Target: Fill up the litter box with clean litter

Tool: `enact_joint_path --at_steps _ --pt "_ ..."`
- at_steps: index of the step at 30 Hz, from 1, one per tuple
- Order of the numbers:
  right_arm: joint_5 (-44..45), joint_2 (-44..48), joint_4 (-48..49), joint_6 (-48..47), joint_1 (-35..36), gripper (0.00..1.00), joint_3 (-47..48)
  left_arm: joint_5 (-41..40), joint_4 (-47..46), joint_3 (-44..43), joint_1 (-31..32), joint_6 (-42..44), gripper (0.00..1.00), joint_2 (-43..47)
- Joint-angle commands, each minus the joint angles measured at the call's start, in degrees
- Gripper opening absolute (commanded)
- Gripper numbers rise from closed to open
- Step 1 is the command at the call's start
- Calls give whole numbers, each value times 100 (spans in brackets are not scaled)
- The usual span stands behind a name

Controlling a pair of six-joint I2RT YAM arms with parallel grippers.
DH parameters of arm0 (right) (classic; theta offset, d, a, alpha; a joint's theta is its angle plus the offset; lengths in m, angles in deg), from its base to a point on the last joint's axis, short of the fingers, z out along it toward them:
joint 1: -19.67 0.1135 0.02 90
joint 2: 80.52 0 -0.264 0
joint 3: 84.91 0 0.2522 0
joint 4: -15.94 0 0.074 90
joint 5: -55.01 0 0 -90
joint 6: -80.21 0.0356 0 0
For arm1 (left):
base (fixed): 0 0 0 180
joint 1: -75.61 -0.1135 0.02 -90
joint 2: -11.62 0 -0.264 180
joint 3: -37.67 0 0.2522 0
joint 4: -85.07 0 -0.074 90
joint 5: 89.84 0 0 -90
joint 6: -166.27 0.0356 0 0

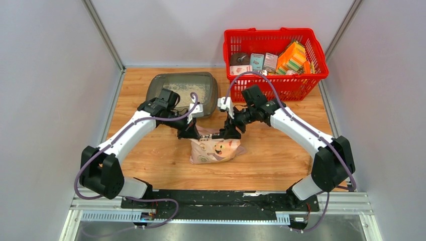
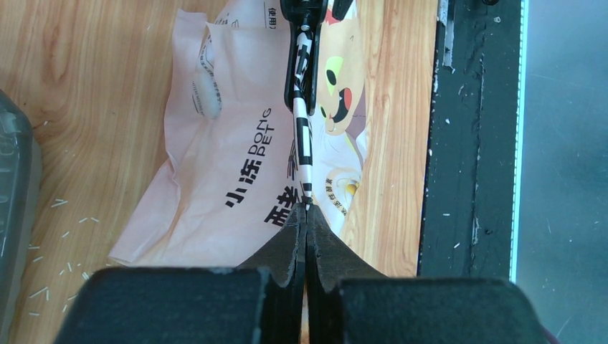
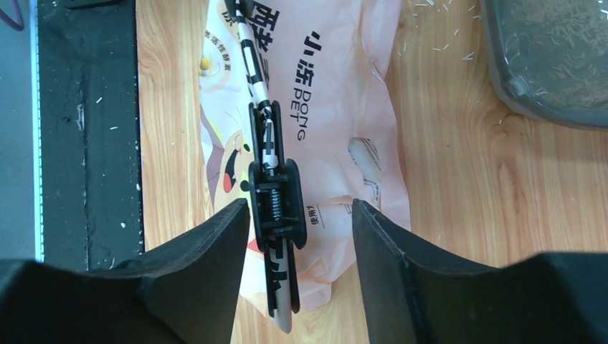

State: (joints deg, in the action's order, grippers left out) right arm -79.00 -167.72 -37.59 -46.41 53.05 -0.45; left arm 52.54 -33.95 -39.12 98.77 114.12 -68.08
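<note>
The dark grey litter box (image 1: 210, 83) stands at the back of the table with pale clean litter (image 1: 182, 93) spread inside; its corner also shows in the right wrist view (image 3: 516, 86). The pinkish-cream litter bag (image 1: 216, 149) lies in front of it, its striped top edge held up. My left gripper (image 2: 306, 211) is shut on one end of that edge. A black spring clip (image 3: 276, 204) sits on the other end. My right gripper (image 3: 300, 208) is open and straddles the clip, whose body stands close to the left finger (image 3: 215, 244).
A red mesh basket (image 1: 281, 85) full of boxes stands at the back right, beside the litter box. Loose granules (image 2: 50, 276) are scattered on the wood near the box. The black base rail (image 2: 466, 143) runs along the table's near edge.
</note>
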Motion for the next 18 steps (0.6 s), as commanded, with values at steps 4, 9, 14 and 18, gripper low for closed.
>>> enact_joint_path --at_steps 4,9,14,18 --pt "270 238 -49 120 -139 65 515 176 -2 -149 13 39 18 51" --pt "418 615 99 941 -516 99 735 -139 190 -306 5 126 34 104" --pt "822 853 426 2018 -1096 100 578 -719 578 -816 -232 390 50 253" --pt "2349 1029 592 2623 -1300 100 209 -1132 613 -905 -636 303 59 446"
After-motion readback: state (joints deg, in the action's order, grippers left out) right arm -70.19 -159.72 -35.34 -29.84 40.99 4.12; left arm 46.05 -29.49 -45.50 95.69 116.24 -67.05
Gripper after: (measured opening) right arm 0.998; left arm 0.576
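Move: The left fingers still pinch the left end of the litter bag's folded top; the bag's middle is about 8 cm right, 4 back and 6 below, the clip some 11 cm right and level ahead, about 2 lower. From the right hand, already parting, the clip is 3 cm below, 1 left and 1 back. The litter box sits 17 cm ahead of the left hand, 5 left and 12 below. Left fingers open off the fold, easing forward; right hand leaves the clip up-forward-right some 12 cm, turning clockwise. ##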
